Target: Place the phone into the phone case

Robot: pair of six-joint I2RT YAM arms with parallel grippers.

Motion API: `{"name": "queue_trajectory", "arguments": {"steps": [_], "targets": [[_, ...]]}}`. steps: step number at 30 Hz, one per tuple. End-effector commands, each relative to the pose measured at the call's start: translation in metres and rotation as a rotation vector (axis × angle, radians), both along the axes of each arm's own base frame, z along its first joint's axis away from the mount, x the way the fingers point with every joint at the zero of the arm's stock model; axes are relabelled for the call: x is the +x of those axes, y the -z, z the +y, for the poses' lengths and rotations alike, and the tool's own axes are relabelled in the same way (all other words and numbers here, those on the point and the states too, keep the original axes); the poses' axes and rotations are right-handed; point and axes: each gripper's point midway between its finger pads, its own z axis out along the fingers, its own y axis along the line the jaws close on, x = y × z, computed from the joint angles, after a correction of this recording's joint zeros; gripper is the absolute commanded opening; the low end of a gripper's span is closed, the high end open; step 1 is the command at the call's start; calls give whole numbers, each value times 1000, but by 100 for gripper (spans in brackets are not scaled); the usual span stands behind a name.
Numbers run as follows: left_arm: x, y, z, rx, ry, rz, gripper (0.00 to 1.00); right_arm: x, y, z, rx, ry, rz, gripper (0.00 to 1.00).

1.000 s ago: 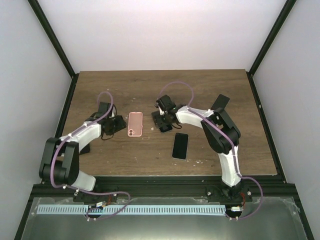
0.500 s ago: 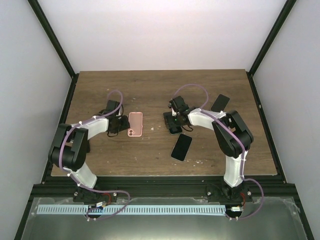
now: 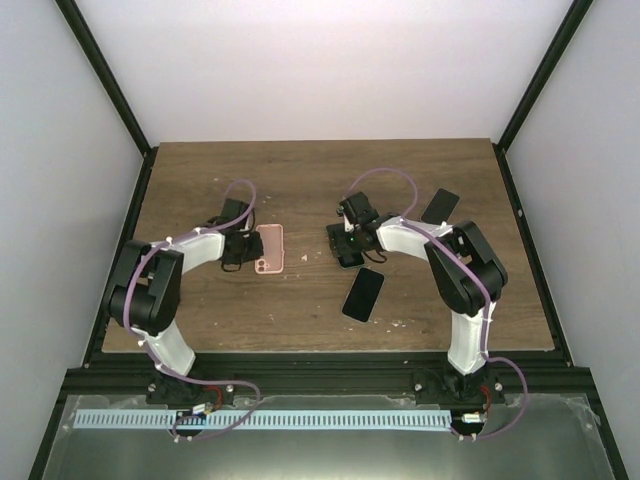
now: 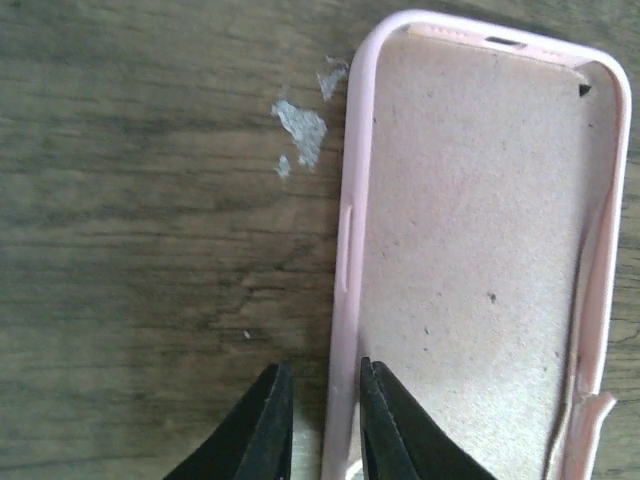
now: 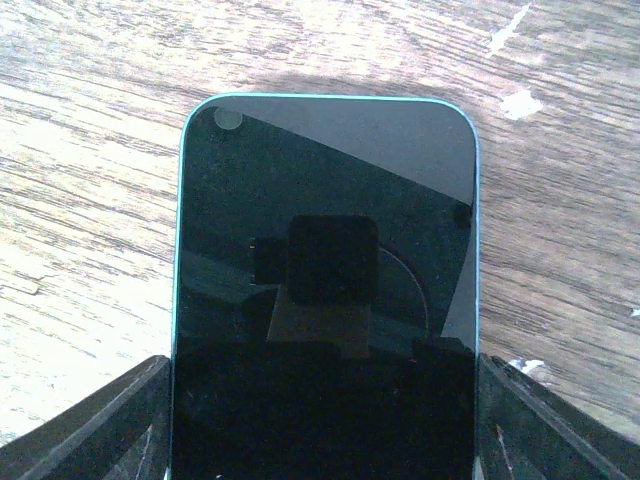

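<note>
The pink phone case (image 3: 268, 248) lies open side up left of the table's middle. My left gripper (image 3: 243, 250) is at its left edge. In the left wrist view, the case (image 4: 480, 230) fills the right side and my gripper (image 4: 320, 375) straddles its left wall, one finger outside and one inside, with the jaws nearly together on the wall. The black phone (image 3: 363, 293) lies screen up near the middle. My right gripper (image 3: 349, 259) is around another black phone just behind it. In the right wrist view, that other phone (image 5: 325, 200) sits between my fingers (image 5: 120, 420), which press against both long edges.
A third black phone-like slab (image 3: 440, 205) lies at the right of the wooden table (image 3: 300, 180). Small white flecks (image 4: 300, 125) mark the wood beside the case. Black frame posts stand at the table's corners.
My left gripper has moved right, up to the case's left wall. My right gripper shifted right with the phone it holds, and the phone in front of it turned slightly.
</note>
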Motion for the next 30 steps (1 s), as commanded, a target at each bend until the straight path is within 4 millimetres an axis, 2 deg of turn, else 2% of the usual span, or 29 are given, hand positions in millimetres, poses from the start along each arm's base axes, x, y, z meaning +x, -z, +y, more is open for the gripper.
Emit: {"name": "queue_trajectory", "arguments": {"steps": [1, 8, 17, 20, 24, 30], "targets": [[-4, -15, -7, 45, 37, -8, 19, -3, -3, -2, 27, 8, 14, 73], [-18, -23, -19, 38, 76, 7, 0, -10, -5, -7, 38, 15, 14, 73], [-28, -39, -30, -43, 77, -21, 0, -19, -18, -14, 57, 29, -8, 73], [-39, -41, -36, -50, 87, -21, 0, -24, -24, -15, 72, 33, -6, 73], [-60, -42, -55, -84, 119, -6, 0, -33, -37, -15, 100, 38, 15, 72], [-92, -37, -97, -126, 169, 19, 0, -55, -63, -9, 211, 47, 44, 72]]}}
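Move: The pink case lies flat, its left rim already between the left fingertips, its middle about 4 cm to that hand's right and 1 cm ahead, about level with the fingertips. From the right hand, which holds a phone by its edges, the case is some 20 cm to the left, 2 cm back and 2 cm down; a loose phone lies about 14 cm back and 4 cm right of that hand, 3 cm below. The left hand shuts its fingers to pinch the pink case's left rim while easing back and to the right, lifts it about 4 cm, then swings on back and right towards the held phone, some 8 cm back and 7 cm right in all, turning roughly 10 degrees clockwise. The right hand keeps its grip on the phone, pauses, then draws back about 4.5 cm and slightly right, rising some 3 cm late with a slight tilt that lifts its left side. ##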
